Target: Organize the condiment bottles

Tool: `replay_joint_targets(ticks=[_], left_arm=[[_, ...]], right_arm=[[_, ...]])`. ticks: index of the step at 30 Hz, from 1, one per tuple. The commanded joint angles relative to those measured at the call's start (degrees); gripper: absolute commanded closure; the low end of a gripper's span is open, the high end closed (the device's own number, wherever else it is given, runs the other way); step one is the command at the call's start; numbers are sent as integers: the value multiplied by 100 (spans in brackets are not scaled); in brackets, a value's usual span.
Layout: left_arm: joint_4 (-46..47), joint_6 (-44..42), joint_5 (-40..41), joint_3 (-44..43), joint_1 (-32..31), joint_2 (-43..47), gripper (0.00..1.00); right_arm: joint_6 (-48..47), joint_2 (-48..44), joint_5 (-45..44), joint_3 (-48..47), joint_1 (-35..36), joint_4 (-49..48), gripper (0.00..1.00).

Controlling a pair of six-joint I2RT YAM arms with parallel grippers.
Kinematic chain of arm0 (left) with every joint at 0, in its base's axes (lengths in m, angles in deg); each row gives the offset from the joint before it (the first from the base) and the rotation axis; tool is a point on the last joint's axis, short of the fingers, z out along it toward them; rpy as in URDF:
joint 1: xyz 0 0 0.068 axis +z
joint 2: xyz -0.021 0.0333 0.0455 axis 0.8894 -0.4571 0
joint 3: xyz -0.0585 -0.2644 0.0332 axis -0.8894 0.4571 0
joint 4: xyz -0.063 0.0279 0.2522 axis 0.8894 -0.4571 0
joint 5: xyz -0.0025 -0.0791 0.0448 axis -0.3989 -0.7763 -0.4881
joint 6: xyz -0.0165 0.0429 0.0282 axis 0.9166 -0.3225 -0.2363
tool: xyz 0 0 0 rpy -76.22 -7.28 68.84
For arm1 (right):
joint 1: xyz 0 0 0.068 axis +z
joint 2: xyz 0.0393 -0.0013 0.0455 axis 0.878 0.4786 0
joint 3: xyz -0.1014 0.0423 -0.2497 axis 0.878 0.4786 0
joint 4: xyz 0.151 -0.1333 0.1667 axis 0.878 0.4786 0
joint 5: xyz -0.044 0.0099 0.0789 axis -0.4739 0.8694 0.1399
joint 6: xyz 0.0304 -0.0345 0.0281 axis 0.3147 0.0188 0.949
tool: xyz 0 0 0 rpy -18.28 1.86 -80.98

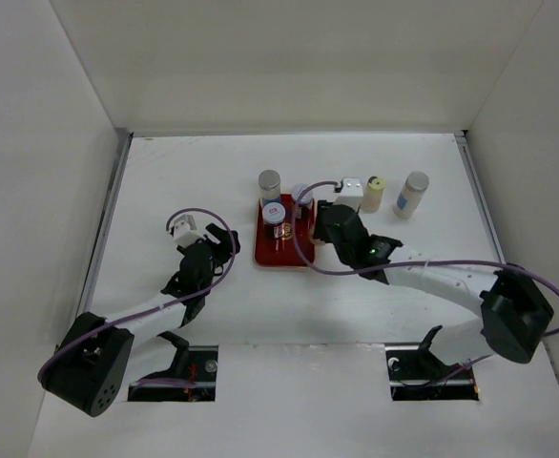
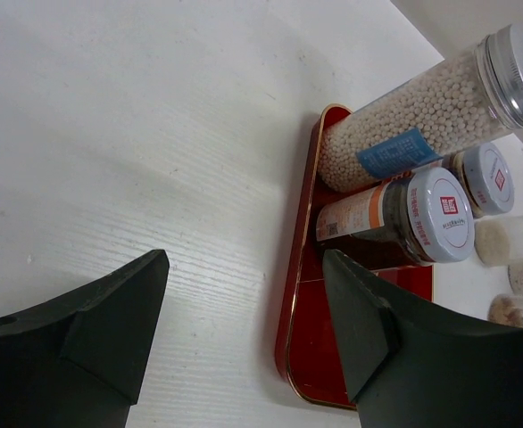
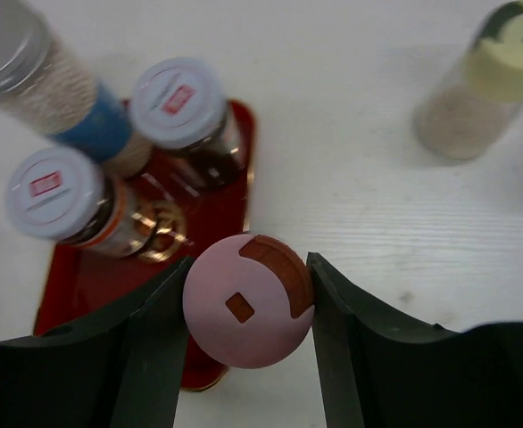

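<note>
My right gripper [image 3: 249, 261] is shut on the pink-capped bottle [image 3: 246, 303], at the right near edge of the red tray [image 3: 70, 281]; I cannot tell if the bottle is lifted. In the top view this gripper [image 1: 321, 219] hides part of it. On the tray stand a tall grey-capped, blue-banded bottle [image 1: 269, 183] and two pale-lidded jars [image 1: 274, 213] [image 1: 301, 195]. The yellow-capped bottle [image 1: 373, 194] and a second grey-capped bottle [image 1: 413, 194] stand on the table to the tray's right. My left gripper [image 1: 215, 250] is open and empty left of the tray [image 2: 299, 294].
White walls close the table on the left, back and right. The right arm's purple cable loops over the tray's right side [image 1: 297, 239]. The left wrist view shows the tall bottle [image 2: 422, 116] and a jar [image 2: 404, 214] beyond the right finger.
</note>
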Motion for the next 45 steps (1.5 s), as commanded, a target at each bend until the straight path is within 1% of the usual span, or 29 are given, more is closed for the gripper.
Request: replay_joint_targets(ticks=[1,6,12,13,15,16,19,24,29,32,35,38,41,45], left_arm=[[290,61,13,-20,-4,85,31],[281,69,-67,-46,5,75,31],[290,78,-119,-46,14,49,31],[290,78,-76,-46,-4,66,31],[290,78,-49,-46,-13,14,31],[290,78,-84,-64,-4,-38,31],[290,96,-128,-73,5,-13,31],[290,96,-119,-64,23,-65,31],[307,104,-93,-46,31,-38,31],[316,113,-154,-46,40,-22,31],[316,122,-102,-29,31,23,30],[316,122,-163,-38,58,-56,30],[316,122,-154,-29,67,31,29],[325,122,-189,-55,67,-100,29]], right_arm=[[114,493,154,-537,474,-283,51],[193,1118,322,-811,783,-335,51],[342,1470,375,-759,871,-256,50],[369,1505,375,-758,871,-221,47],[413,1523,383,-785,871,-125,37],[421,1523,383,-802,871,-90,30],[360,1488,348,-864,871,-80,17],[281,901,418,-794,810,-115,10],[167,153,717,-522,205,-309,4],[62,-76,928,-346,-506,-598,2],[-79,238,841,-520,-1289,-573,2],[-246,818,709,-907,-1808,-502,1],[-378,1381,621,-1276,-2099,-564,1],[-554,1803,156,-1514,-2257,-616,1]])
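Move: The open spot in the tray's near right corner, where my right hand is taking the pink-capped bottle, lies about 8 cm left, 2 cm back and 8 cm down from that hand. In the tray, the front jar stands some 15 cm left and 7 cm ahead, the rear jar 7 cm left and 13 cm ahead. The cream-capped bottle is roughly 16 cm ahead and 11 cm right. From my left hand the spot is about 17 cm right, level ahead, slightly below. I carry the held pink-capped bottle about 8 cm left with my right hand, sinking some 6 cm and drawing slightly back, into the tray's near right corner. There I open wide and let go, lift clear, then swing right and forward, about 18 cm across, rising and dipping again as I turn some 25 degrees clockwise towards the cream-capped bottle, stopping short of it with open fingers. ##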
